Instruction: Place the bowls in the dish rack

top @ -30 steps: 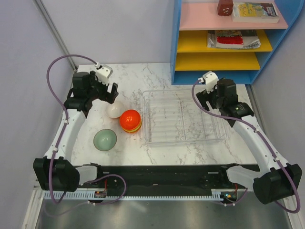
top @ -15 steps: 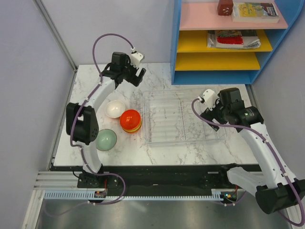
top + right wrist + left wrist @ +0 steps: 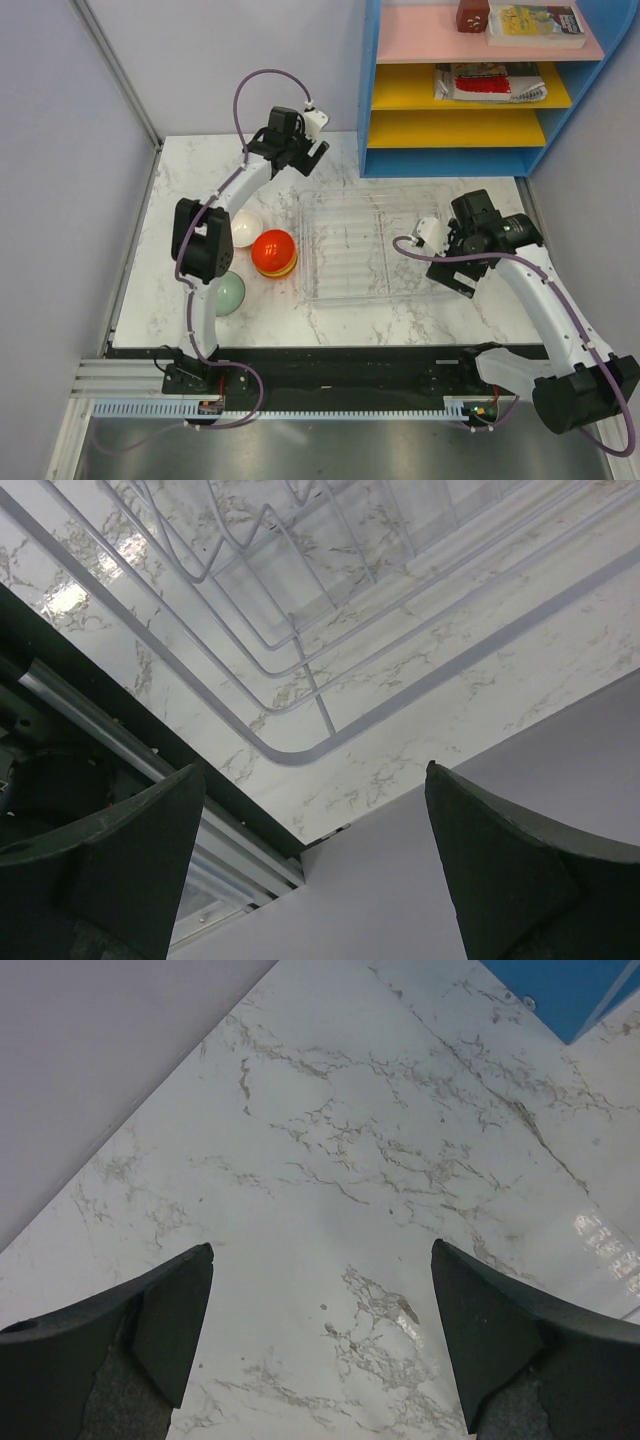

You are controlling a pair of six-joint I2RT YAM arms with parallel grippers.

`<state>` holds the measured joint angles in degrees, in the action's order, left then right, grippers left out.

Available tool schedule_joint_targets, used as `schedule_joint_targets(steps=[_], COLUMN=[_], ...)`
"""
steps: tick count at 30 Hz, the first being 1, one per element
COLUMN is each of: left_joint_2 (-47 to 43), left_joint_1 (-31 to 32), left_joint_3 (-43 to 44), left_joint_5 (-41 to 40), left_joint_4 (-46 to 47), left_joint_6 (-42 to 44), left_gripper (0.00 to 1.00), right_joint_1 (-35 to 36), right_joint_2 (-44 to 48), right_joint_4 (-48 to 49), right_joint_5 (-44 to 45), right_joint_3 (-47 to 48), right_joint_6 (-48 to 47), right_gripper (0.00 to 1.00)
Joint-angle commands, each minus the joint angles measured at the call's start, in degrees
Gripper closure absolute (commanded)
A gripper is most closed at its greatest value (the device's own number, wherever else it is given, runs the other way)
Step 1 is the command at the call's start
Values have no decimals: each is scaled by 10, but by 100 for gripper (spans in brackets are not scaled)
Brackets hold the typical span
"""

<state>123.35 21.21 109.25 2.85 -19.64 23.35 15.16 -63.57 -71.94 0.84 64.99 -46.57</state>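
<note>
The see-through wire dish rack [image 3: 375,250] lies right of the table's centre with nothing in it. Left of it, an orange-red bowl [image 3: 273,248] sits upside down on a yellow one [image 3: 283,270]. A white bowl [image 3: 247,228] and a pale sage-green bowl [image 3: 231,294] are partly hidden behind my left arm. My left gripper [image 3: 300,160] is open over bare marble near the rack's far left corner, with nothing between its fingers [image 3: 321,1248]. My right gripper [image 3: 452,272] is open over the rack's near right corner [image 3: 300,750], empty [image 3: 313,771].
A blue shelf unit [image 3: 470,90] with pink and yellow boards, books and a brown block stands at the back right. Purple walls close in the left and right sides. A black rail [image 3: 340,365] runs along the table's near edge.
My left arm has swung from above the white bowl to the back of the table, rightwards. My right gripper has moved from the rack's far right side toward its near right corner.
</note>
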Motion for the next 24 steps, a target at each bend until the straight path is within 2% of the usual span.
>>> schedule_joint_targets(steps=[1, 9, 16, 24], left_joint_2=[26, 50, 41, 2], left_joint_1=[12, 37, 45, 58], left_joint_3=[35, 32, 15, -45], left_joint_5=[-43, -51, -32, 2], left_joint_4=[1, -23, -40, -55], left_joint_6=[34, 61, 69, 83], left_gripper=[4, 4, 6, 8], right_joint_1=[0, 0, 0, 0], right_joint_2=[-9, -30, -45, -55], right_joint_4=[-31, 0, 112, 225], right_joint_5=[-21, 25, 79, 130], right_joint_3=[-14, -66, -101, -104], right_joint_6=[-34, -34, 0, 43], right_gripper=[2, 2, 2, 2])
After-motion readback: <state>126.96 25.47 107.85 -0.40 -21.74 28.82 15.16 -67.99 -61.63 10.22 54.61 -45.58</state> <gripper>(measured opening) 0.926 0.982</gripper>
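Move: The dish rack's rear-left corner lies about 5 cm back from the left hand, 3 cm to its left and 7 cm below. The blue shelf's near corner stands some 12 cm to that hand's right, about level in depth; the white bowl sits around 15 cm back and 16 cm left, and the red bowl about 21 cm back and 10 cm left of it. The rack's front-right corner is right under the right hand: 1 cm ahead, 3 cm right, 7 cm below. The dish rack is closed in on from opposite corners, both grippers staying wide open. The left hand sinks about 5 cm, easing right and back towards the rear rim, and rolls some 10 degrees. The right hand also drops about 5 cm, first drawing back, then swinging forward and rightward, until the front-right corner's rim lies between its fingers, one finger reaching below it. ##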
